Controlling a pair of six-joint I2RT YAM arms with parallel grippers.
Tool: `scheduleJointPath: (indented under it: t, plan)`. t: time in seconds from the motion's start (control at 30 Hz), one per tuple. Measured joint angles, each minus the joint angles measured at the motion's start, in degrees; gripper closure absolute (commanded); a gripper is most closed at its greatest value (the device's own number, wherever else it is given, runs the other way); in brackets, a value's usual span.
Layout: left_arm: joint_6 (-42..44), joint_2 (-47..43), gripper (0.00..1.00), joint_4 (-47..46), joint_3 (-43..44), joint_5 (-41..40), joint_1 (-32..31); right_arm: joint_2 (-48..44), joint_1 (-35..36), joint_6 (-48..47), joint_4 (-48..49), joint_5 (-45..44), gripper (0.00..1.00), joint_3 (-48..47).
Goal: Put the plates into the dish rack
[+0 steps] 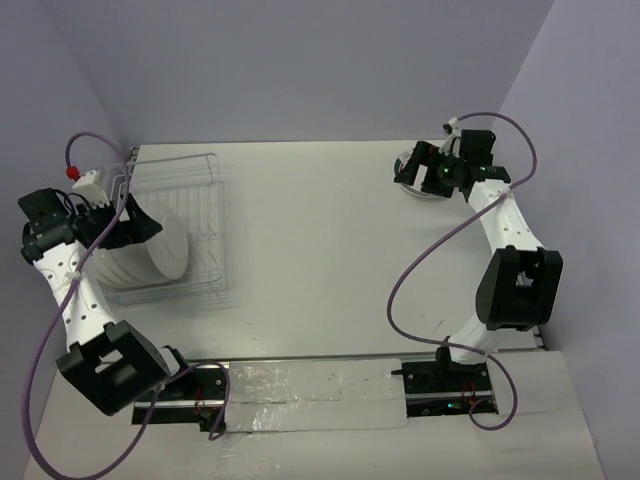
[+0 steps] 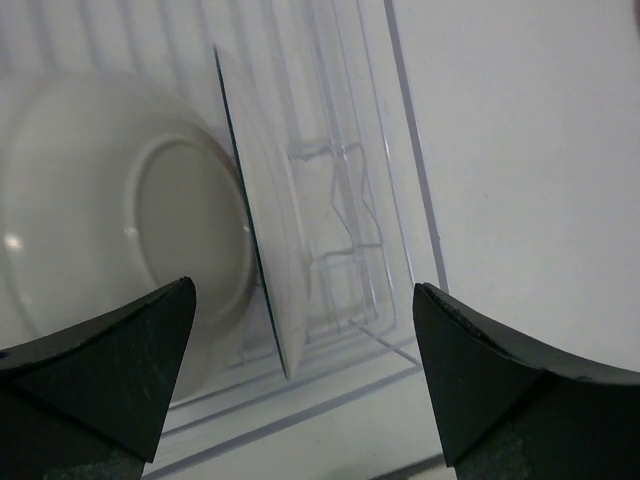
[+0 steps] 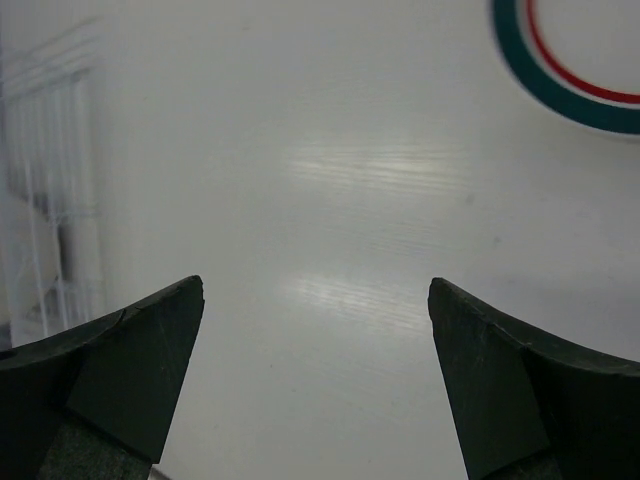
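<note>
The white wire dish rack (image 1: 205,200) stands at the table's left. Several white plates (image 1: 165,248) stand upright in its near slots. In the left wrist view one plate (image 2: 272,250) stands edge-on with a dark rim, and another plate (image 2: 150,215) behind it shows its plain underside, both in the dish rack (image 2: 350,250). My left gripper (image 1: 125,225) (image 2: 305,288) is open just above the edge-on plate, touching nothing. At the far right one teal-rimmed, red-ringed plate (image 1: 412,190) (image 3: 575,95) lies flat on the table. My right gripper (image 1: 420,170) (image 3: 315,285) hovers open beside it, empty.
Lilac walls close in the table on the left, back and right. The far half of the rack (image 1: 180,175) holds no plates. Purple cables loop off both arms. A foil strip (image 1: 310,395) lies along the near edge between the arm bases.
</note>
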State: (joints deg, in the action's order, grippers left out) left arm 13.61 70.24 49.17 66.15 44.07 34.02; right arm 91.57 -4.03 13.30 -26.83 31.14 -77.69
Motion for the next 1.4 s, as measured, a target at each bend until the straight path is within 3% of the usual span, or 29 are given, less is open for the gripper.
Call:
scheduleJointPath:
  t: [0.33,0.63,0.83,1.0,1.1,1.13,1.23,1.4]
  plan:
    - [-6.2,-5.0,0.01,-12.9,14.2,-11.3,-2.3,12.1,-10.5,13.7,0.5,-16.9,0.00,-2.9]
    - [-7.7,-8.0,0.01,-18.5,14.0,-15.8,-7.5,25.0,-13.2,26.2,4.3,-20.1,0.10,-5.3]
    - [-8.2,-7.9,0.01,-18.6,14.0,-17.1,-8.9,31.8,-13.1,32.4,6.3,-21.7,0.15,-13.2]
    - [-8.5,-8.0,0.01,-18.6,13.9,-17.8,-9.4,35.7,-13.1,36.4,9.3,-21.2,0.32,-16.7]
    - [-8.7,-8.0,0.01,-18.6,13.6,-18.1,-9.6,37.9,-12.9,37.7,9.8,-20.9,0.58,-19.1]
    - [-8.7,-8.0,0.01,-18.6,13.5,-18.2,-9.7,38.5,-12.9,38.1,9.9,-20.7,0.76,-19.5]
    - [-8.6,-8.0,0.01,-18.4,13.3,-18.4,-10.0,39.7,-12.8,38.4,11.1,-18.6,1.00,-19.8]
    - [-6.3,-8.0,0.01,-17.7,13.3,-20.0,-12.9,38.0,-12.8,37.8,16.1,-14.1,1.00,-17.6]
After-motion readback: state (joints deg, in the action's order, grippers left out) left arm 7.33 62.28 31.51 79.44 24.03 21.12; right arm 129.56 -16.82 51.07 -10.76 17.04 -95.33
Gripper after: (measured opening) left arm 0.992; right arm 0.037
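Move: The last table plate lies flat some 17 cm ahead of the open right hand, 7 cm to its right and about 19 cm below. No other plate is left near it. The left hand is open over the rack, and the plate just racked stands with its middle about 3 cm ahead of this hand, 5 cm to its right and 9 cm down. From the left hand the last plate lies about 31 cm ahead, 80 cm to the right and 20 cm below. Swinging right and down past the last plate while turning about 50 degrees clockwise, the right hand then slides forward low, roughly 8 cm, to the plate's right, near rim. The fingers close and pinch the rim, and the hand starts back up and left. The left hand, already open, climbs about 17 cm off the racked plate, its fingers tilting up. ##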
